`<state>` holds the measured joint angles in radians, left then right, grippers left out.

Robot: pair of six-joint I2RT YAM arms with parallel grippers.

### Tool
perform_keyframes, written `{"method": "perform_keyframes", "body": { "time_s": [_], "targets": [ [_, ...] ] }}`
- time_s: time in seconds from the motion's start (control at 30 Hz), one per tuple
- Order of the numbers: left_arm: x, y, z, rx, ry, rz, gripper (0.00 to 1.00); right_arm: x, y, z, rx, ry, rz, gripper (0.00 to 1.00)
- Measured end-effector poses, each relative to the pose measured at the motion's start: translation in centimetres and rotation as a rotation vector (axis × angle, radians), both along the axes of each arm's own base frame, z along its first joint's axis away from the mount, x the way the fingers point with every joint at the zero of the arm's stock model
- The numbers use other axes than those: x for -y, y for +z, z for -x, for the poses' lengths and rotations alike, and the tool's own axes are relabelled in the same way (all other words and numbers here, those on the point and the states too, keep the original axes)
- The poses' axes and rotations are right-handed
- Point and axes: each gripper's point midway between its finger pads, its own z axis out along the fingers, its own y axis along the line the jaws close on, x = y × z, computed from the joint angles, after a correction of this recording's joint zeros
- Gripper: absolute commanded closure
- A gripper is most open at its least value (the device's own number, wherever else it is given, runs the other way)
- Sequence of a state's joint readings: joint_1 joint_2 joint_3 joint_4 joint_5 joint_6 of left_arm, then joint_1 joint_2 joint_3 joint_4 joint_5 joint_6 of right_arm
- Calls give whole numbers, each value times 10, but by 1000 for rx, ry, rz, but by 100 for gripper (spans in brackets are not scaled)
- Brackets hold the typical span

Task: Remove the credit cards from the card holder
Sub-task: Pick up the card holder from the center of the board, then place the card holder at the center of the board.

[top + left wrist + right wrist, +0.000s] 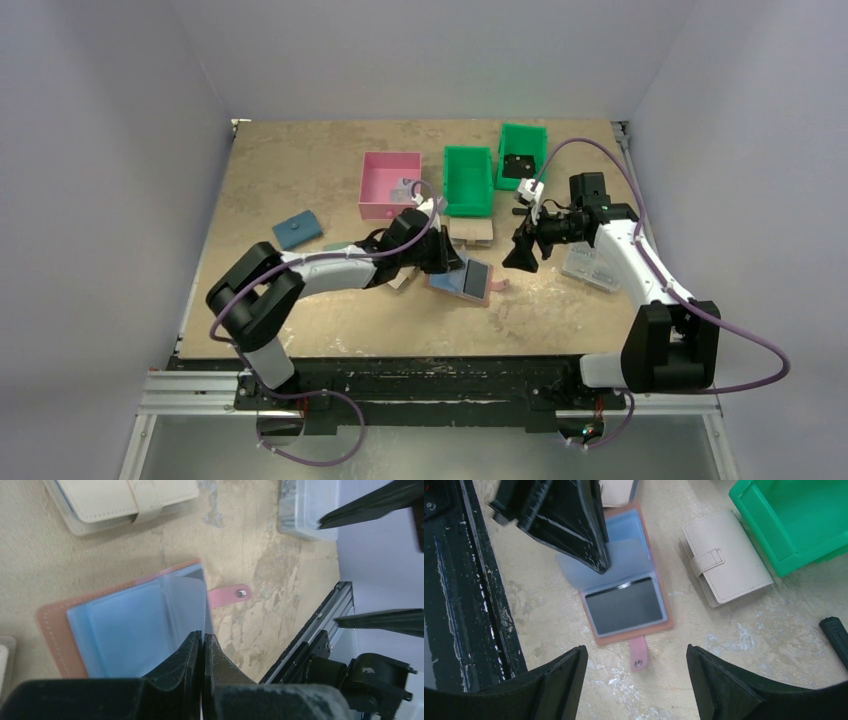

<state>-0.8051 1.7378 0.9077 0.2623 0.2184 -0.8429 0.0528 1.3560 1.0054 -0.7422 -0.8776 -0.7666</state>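
The card holder (447, 285) lies open on the table, terracotta outside with light blue lining (125, 625). Its snap strap (639, 655) points toward the table's right. A black credit card (624, 605) sits in the pocket of the half nearer the strap. My left gripper (203, 639) is shut on the edge of a translucent sleeve leaf (624, 560) of the holder, lifting it off the black card. My right gripper (635, 649) hovers open above the strap with nothing between its fingers; it shows in the top view (522, 258) just right of the holder.
A beige snap wallet (724, 560) lies just behind the holder. Two green bins (468, 180) (522, 155) and a pink box (389, 183) stand at the back. A blue-green wallet (297, 230) is at the left, a clear plastic box (590, 265) at the right. The table's front rail (454, 605) is close.
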Motion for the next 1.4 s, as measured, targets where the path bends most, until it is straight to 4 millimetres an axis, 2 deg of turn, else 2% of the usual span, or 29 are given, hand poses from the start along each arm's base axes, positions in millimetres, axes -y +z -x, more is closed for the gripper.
{"method": "perform_keyframes", "body": {
  "time_s": [0.2,0.3,0.43,0.5,0.53,0.57,0.73,0.87,1.0,1.1,1.2,1.33,1.4],
  "targets": [
    [-21,60,-6,115,17,-21,100,0,0,0,0,1,-2,19],
    [-46,80,-14,147,54,-48,100,0,0,0,-1,1,-2,19],
    [-96,92,-37,157,152,-105,100,0,0,0,0,0,-2,19],
    [-131,97,-54,159,221,-141,100,0,1,0,0,0,-2,19],
    [-139,100,-56,165,229,-155,100,0,1,0,0,0,-2,19],
    [-164,102,-70,167,286,-174,100,0,1,0,0,0,-2,19],
    [-239,126,-108,213,417,-239,100,0,1,0,1,0,-3,19],
    [-289,156,-145,261,505,-227,100,0,3,1,7,0,-4,19],
    [-330,176,-187,290,575,-185,100,0,4,2,11,1,-4,19],
    [-347,179,-220,302,597,-142,100,0,5,2,12,1,-5,19],
    [-352,169,-250,292,585,-100,100,0,5,2,12,1,-5,19],
    [-357,131,-280,238,559,-53,100,0,5,2,12,2,-5,19],
    [-365,100,-289,182,562,-42,100,0,5,2,14,2,-5,19]
  ]
}}
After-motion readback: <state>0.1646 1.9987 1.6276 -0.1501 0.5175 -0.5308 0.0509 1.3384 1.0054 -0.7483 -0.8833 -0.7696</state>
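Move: The left fingers already pinch a clear sleeve of the open card holder. It is bound for the bare far-left part of the board, some 30 cm ahead, 35 cm left and 5 cm below. Off that hand, the pink box stands about 20 cm ahead and 15 left, the blue wallet 9 ahead and 36 left, the green wallet 1 ahead and 25 left. From the idle right hand that bare spot is roughly 28 cm ahead and 46 left, 11 lower. Steeply up at first, then in a fast arc left and forward towards the bare corner beyond the blue wallet, the left hand carries the card holder about 36 cm left and 29 forward, cresting near 18 cm up before sinking about 8. The wrist turns some 30 degrees counter-clockwise and the fingers tip upward a little, keeping their pinch on the sleeve. ##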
